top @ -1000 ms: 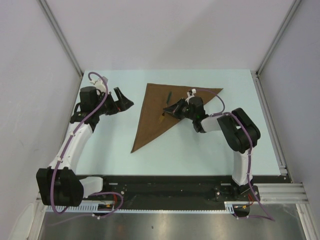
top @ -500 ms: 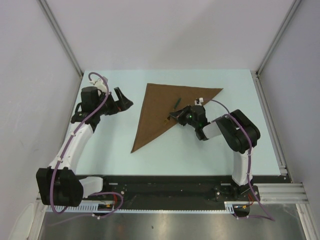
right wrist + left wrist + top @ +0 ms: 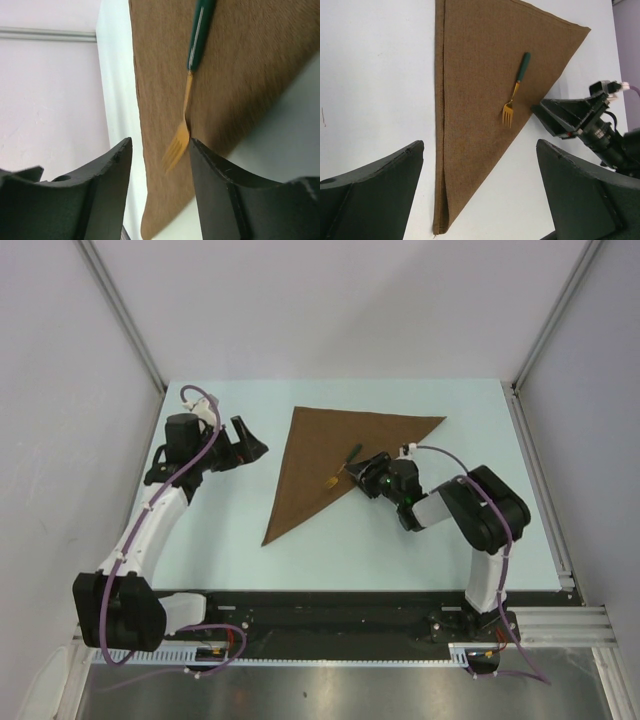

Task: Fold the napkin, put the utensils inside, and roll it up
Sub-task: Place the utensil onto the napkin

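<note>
The brown napkin (image 3: 310,455) lies folded into a triangle on the pale table, its long point toward the near side. The fork (image 3: 341,465), with dark green handle and gold tines, rests on the napkin near its right slanted edge. My right gripper (image 3: 358,469) sits low just right of the fork with its jaws apart and nothing held. In the right wrist view the fork (image 3: 189,95) lies on the napkin (image 3: 240,60) ahead of the right gripper (image 3: 159,146). My left gripper (image 3: 250,445) stands open left of the napkin. The left wrist view shows napkin (image 3: 480,75) and fork (image 3: 516,89).
Grey enclosure walls ring the table (image 3: 420,540). A metal rail (image 3: 540,480) runs along its right edge, and a black strip (image 3: 330,605) with the arm bases borders the near edge.
The right gripper was shut on the fork above the napkin; it has lowered, opened and let go. The fork now lies slanted on the cloth. The left arm has not moved.
</note>
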Controlling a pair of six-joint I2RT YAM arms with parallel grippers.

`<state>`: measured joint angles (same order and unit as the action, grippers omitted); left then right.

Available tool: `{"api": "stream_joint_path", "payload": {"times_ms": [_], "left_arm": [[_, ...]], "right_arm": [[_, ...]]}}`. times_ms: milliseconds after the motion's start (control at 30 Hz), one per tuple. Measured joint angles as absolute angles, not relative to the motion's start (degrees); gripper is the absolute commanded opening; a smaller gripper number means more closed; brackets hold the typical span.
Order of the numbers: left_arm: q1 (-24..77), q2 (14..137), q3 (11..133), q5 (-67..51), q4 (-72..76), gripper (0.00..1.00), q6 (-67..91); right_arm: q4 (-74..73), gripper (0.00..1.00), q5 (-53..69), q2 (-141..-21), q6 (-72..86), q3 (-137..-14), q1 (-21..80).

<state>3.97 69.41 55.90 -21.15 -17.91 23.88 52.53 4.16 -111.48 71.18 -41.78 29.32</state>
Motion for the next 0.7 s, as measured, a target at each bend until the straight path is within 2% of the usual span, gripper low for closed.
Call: {"api": "stream_joint_path", "payload": {"times_ms": [100, 233, 400, 533, 700], "left_arm": [[4.01, 69.41, 55.9, -21.17, -17.96, 0.99, 23.88], [4.01, 69.49, 55.9, -21.23, -17.96, 0.99, 23.88], [4.01, 69.76, 55.9, -21.28, -18.0, 0.99, 23.88], [4.08, 69.76, 55.9, -21.19, -18.09, 0.99, 23.86], [4.19, 69.76, 55.9, -21.19, -18.2, 1.0, 23.86]], "right_arm": [[50.09, 0.56, 3.27, -106.04, 68.51, -38.37, 29.41], [44.07, 0.58, 2.44, -99.55, 60.07, -40.07, 29.47], [31.68, 0.55, 1.78, -101.08, 48.49, -54.41, 29.45], [19.53, 0.5, -0.36, -106.87, 40.8, -68.16, 29.45], [2.04, 0.5, -4.49, -115.07, 34.79, -82.26, 29.45]]}}
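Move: The fork, already let go, lies on the napkin just beyond the half-open right gripper: its middle is about 3 cm ahead, 2 cm left and 1 cm below. The napkin's middle is roughly 5 cm ahead, 5 cm left and 2 cm below, and its far right corner some 16 cm ahead and 21 cm right, at that same height. From the left gripper, the fork lies about 6 cm ahead, 23 cm right and 15 cm down. Draw the right gripper back a touch while lifting it clear of the fork, rising about 8 cm, then swing it forward along the fork towards the handle end, finishing some 9 cm ahead of the start. Over the last stretch sink about 4 cm towards the handle. Roll the wrist about 40 degrees on the way, left side down, and keep the fingers half open. ##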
